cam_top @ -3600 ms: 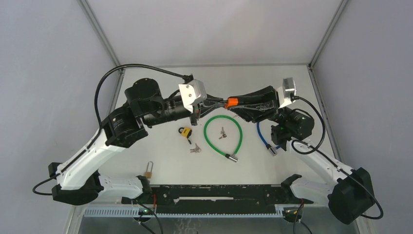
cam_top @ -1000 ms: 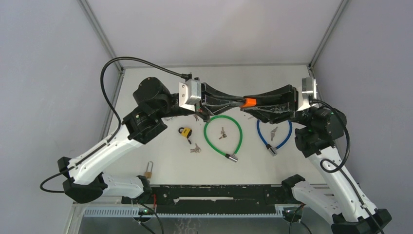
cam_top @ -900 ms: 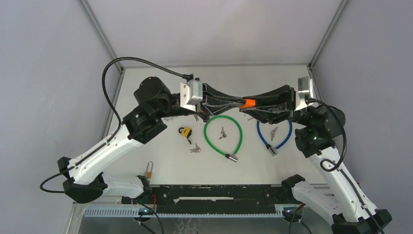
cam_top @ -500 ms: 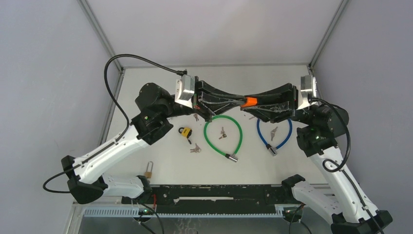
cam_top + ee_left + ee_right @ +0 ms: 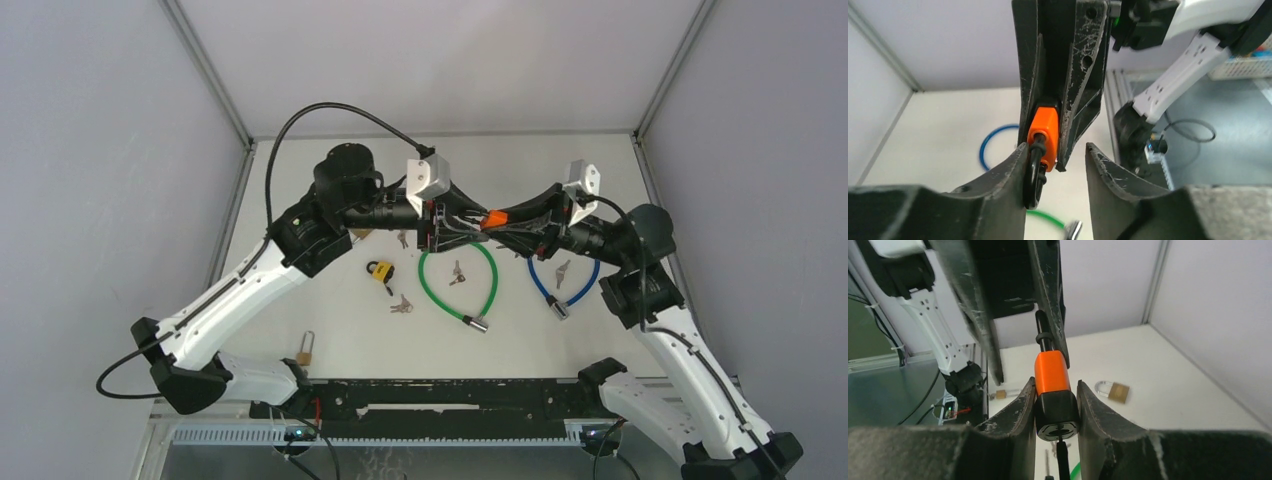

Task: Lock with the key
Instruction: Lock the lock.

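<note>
An orange and black padlock [image 5: 493, 218] hangs in the air between both arms. My right gripper [image 5: 1055, 385] is shut on its black lower body [image 5: 1057, 412], the orange part [image 5: 1052, 372] sticking out past the fingertips. A dark key [image 5: 1062, 460] stands in the keyhole on the black end. My left gripper [image 5: 1055, 147] faces it and is open. The lock's black shackle [image 5: 1034, 175] lies against the left finger [image 5: 1015, 165], while the right finger [image 5: 1098, 165] stands apart from it. In the top view the left gripper [image 5: 455, 222] meets the lock from the left.
On the table below lie a green cable lock [image 5: 430, 285], a blue cable lock [image 5: 538, 285], a yellow padlock [image 5: 380, 271], a brass padlock [image 5: 306, 348] near the front edge, and loose keys [image 5: 401, 304]. Another brass padlock [image 5: 1113, 390] lies further back.
My left gripper has opened; it was shut at the lock's shackle before. Its wrist has turned and moved right. The right gripper has carried the lock slightly left and lower.
</note>
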Motion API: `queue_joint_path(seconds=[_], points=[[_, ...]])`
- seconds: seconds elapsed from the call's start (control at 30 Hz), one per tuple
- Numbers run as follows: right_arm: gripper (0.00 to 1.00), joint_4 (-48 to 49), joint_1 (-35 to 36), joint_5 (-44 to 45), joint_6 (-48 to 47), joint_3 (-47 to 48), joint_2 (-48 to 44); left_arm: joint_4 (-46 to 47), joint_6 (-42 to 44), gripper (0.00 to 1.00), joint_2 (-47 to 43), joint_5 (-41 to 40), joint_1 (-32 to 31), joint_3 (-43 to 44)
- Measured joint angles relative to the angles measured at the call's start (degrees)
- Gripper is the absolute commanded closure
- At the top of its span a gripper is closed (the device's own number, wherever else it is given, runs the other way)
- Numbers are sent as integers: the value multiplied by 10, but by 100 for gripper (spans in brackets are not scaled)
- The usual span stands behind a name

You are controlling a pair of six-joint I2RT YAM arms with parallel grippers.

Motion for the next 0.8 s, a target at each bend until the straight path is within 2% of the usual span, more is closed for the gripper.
queue_joint_path(seconds=[0.23, 0.37, 0.5, 0.6, 0.8], points=[[100, -17, 0, 38, -4, -50, -1, -138, 27, 23, 19, 5, 20, 37], [100, -16, 0, 46, -3, -53, -6, -190, 64, 20, 3, 11, 41, 41], [100, -16, 0, 27, -2, -53, -6, -236, 103, 22, -31, -3, 62, 38], [100, -20, 2, 8, -4, -53, -8, -232, 106, 23, -78, -5, 64, 1], [100, -46, 24, -29, -11, -52, -7, -138, 29, 23, -197, -11, 57, -177]])
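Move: The orange lock's body is about 3 cm to the left gripper's right and 1 cm ahead, level with it, shackle end among the opening fingers. Some 42 cm below the left gripper, the green cable lock's loop centres 16 cm ahead and 3 cm left, and the yellow lock is 18 cm ahead and 21 cm left. The right gripper holds the orange lock about 2 cm left of its point; the blue cable lock is 16 cm ahead, 20 cm right and 40 cm below. Keep spreading the left gripper's already parting fingers to about three quarters open around the orange lock's shackle while sinking about 4 cm, tips dipping some 10 degrees; then draw it off leftwards about 9 cm, turning back and farther down. Keep the right gripper closed on the lock body, lower it about 5 cm, edging forward, then back towards the base. ##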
